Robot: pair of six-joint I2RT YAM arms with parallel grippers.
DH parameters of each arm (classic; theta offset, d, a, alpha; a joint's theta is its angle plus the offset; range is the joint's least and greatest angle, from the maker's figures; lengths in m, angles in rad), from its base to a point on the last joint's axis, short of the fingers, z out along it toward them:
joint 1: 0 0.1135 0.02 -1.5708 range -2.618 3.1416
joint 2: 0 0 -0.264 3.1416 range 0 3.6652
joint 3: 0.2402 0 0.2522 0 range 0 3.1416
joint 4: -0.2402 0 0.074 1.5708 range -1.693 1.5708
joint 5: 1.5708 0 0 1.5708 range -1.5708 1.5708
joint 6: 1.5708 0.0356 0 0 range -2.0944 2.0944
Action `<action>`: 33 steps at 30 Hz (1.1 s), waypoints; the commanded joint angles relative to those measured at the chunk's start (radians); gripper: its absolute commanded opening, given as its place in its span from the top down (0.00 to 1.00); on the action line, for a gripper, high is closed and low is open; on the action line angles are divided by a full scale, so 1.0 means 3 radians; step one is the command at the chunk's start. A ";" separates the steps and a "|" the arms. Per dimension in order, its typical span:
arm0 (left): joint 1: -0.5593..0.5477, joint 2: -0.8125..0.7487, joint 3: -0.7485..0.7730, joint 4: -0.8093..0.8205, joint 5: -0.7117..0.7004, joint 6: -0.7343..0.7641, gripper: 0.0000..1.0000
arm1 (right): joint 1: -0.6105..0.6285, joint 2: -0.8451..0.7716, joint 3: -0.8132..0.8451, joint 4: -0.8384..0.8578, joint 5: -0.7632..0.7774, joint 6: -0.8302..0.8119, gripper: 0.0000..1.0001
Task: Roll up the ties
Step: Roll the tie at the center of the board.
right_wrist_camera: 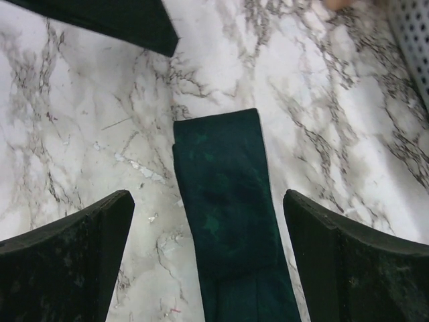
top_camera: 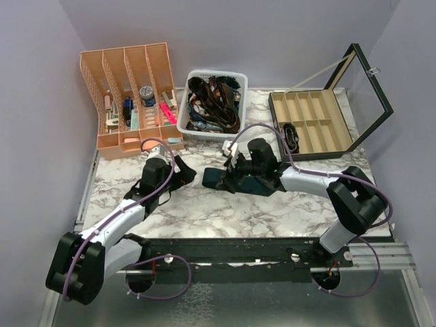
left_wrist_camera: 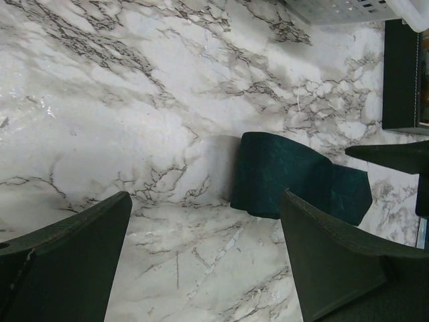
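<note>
A dark teal tie [top_camera: 212, 178] lies flat on the marble table [top_camera: 204, 211], between the two grippers. In the right wrist view the tie [right_wrist_camera: 224, 201] runs lengthwise between my right gripper's fingers [right_wrist_camera: 87, 248], folded over on itself, its squared end pointing away. My right gripper [right_wrist_camera: 208, 198] is open and straddles the cloth with a gap on each side. My left gripper [left_wrist_camera: 204, 198] is open over bare marble, the tie [left_wrist_camera: 288, 178] just beyond its right finger. In the top view the left gripper [top_camera: 185, 174] sits left of the tie and the right gripper [top_camera: 230, 178] over it.
A white basket [top_camera: 185, 126] heaped with more ties and belts stands behind the grippers. An orange desk organiser [top_camera: 133, 95] is at the back left. A compartmented box [top_camera: 310, 122] with its lid [top_camera: 368, 88] raised sits at the back right, a dark roll [top_camera: 291, 134] in it.
</note>
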 commanded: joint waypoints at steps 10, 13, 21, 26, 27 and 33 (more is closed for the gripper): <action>0.0201 -0.0038 -0.0022 -0.0093 0.0104 0.0100 0.08 | 0.0282 0.0536 0.0295 0.0142 0.0263 -0.0600 0.00; 0.0247 0.0002 -0.0021 -0.0065 0.0177 0.0116 0.08 | 0.0285 0.0631 0.0346 0.0114 0.0330 -0.0634 0.00; 0.0333 0.0053 -0.0061 -0.0026 0.0283 0.0152 0.08 | 0.0323 0.0943 0.0641 -0.0352 0.0155 -0.0902 0.02; 0.0372 0.0030 -0.0077 -0.0023 0.0316 0.0162 0.08 | 0.0334 0.1153 0.0786 -0.0492 0.0197 -0.0824 0.11; 0.0379 0.0023 -0.0085 -0.0029 0.0325 0.0169 0.08 | 0.0333 0.1193 0.0805 -0.0509 0.0220 -0.0814 0.12; 0.0439 -0.0054 -0.0090 -0.0107 0.0334 0.0216 0.08 | 0.0340 0.1308 0.0828 -0.0514 0.0082 -0.0836 0.32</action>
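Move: The folded end of the tie lies flat about 4 cm to the right hand's left, 1 cm ahead and some 9 cm below it; the tie's flat tail trails about 10 cm to that hand's right and 2 cm back. The white basket stands roughly 23 cm ahead and 3 cm to the left, the black display case about 17 cm ahead and 29 cm to the right. From the left hand, the folded end is some 8 cm to the right, 1 cm back and 8 cm below. The folded end of the tie is what the open right hand comes down over: it sinks about 8 cm while going some 5 cm left, its fingers tipping 10 degrees or so further down and turning slightly counter-clockwise. Near the table the fingers start narrowing from wide open and close in on the tie's two long edges. The open left hand eases a couple of centimetres left, away from the tie. ##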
